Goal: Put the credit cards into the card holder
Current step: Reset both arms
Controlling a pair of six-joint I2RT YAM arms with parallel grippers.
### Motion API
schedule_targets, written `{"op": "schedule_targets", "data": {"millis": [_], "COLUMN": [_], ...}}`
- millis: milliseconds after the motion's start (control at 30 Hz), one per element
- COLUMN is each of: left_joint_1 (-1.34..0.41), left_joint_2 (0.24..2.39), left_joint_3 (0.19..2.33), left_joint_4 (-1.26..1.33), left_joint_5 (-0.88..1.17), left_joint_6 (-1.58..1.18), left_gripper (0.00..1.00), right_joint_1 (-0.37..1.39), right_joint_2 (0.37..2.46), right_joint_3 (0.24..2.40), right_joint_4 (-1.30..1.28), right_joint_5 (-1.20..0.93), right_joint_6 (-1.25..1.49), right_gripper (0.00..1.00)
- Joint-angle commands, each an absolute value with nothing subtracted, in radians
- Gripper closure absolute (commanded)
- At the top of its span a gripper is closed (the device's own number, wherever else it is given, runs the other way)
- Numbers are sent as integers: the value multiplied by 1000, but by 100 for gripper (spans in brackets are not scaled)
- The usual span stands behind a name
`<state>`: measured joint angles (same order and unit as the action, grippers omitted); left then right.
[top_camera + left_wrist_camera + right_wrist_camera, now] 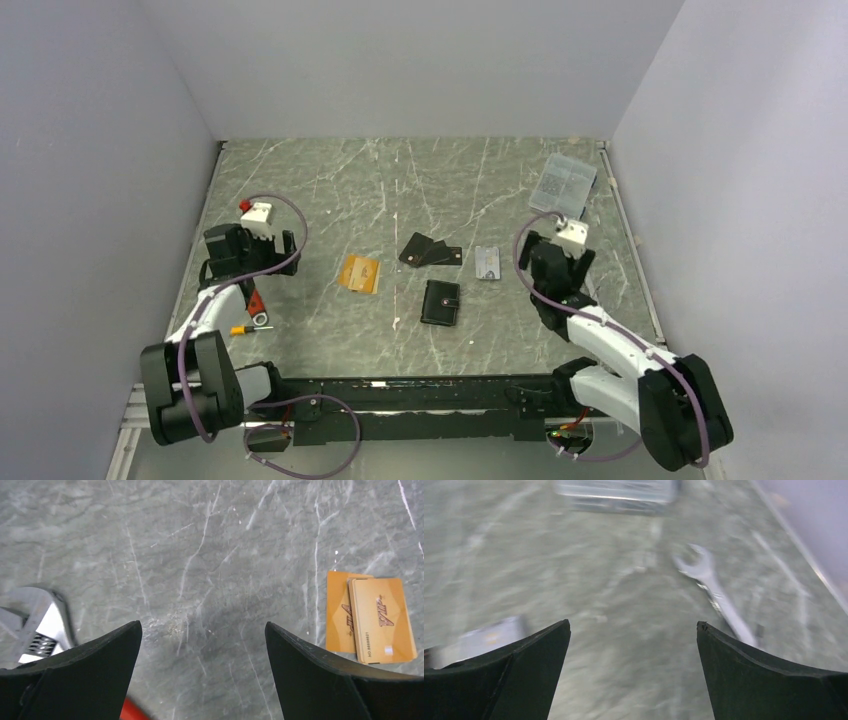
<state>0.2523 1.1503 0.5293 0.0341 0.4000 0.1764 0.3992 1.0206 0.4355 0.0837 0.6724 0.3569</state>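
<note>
The card holder (440, 302), a small black wallet, lies shut near the table's middle front. Three black cards (430, 250) overlap just behind it. Orange-gold cards (360, 272) lie to its left; in the left wrist view they are two overlapping cards (372, 619) at the right edge. A silver-grey card (488, 263) lies to the holder's right and shows blurred (494, 635) in the right wrist view. My left gripper (282, 252) (202, 630) is open and empty, left of the orange cards. Right of the silver card, my right gripper (560, 262) (633, 627) is open over bare table.
A clear plastic box (568, 180) (616, 492) sits at the back right. A silver spanner (716, 597) lies ahead of the right gripper. An adjustable wrench (42, 627) with a red handle (255, 303) and a small yellow-handled tool (240, 328) lie by the left arm.
</note>
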Motion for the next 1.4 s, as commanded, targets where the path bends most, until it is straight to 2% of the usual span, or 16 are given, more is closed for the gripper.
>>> {"op": "schedule_targets", "data": {"millis": [0,100,400,767,900,1300,1333,1367], "left_joint_1": [257,256,256,256,256,248,245,233], "left_joint_2": [1202,1219,1187,1163,1151,1181,1212,1302], "left_joint_3": [474,403,293,257,210,216,182,126], "left_joint_4": [383,516,743,807,890,916,1002,1247], "left_joint_5": [437,463,407,390,376,373,363,364], "left_joint_6": [111,96,108,96,61,30,18,8], "left_gripper": [1,1,1,1,1,1,1,1], "right_joint_1": [312,253,180,160,159,159,158,161], "right_joint_2": [1038,1128,1277,1354,1349,1359,1365,1368], "right_joint_3": [245,181,221,117,107,92,94,99], "right_joint_4": [611,790,955,1254,1265,1313,1319,1317], "right_joint_5": [898,899,861,885,880,819,801,780], "right_joint_6": [231,213,189,176,178,142,127,111], "right_gripper": [1,0,0,0,0,0,0,0]}}
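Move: The closed card holder lies about 34 cm right of the left hand and 11 cm back, 8 cm lower; from the right hand it is 22 cm left, 9 cm back. Orange cards sit 18 cm right and 3 cm back of the left hand. From the right hand, the white card is 12 cm left and 1 cm ahead, the wrench 9 cm right and 4 cm back, all some 10 cm below. Swing the empty right gripper about 10 cm right, away from the card holder and towards the wrench, dipping down and slightly back before easing forward and up to its starting height, turning clockwise and tipping its fingers up. Let the left gripper dip briefly, then raise it to 3 cm above its start and 2 cm forward, fingers tipping up some 25 degrees. Keep both open and clear of everything. ##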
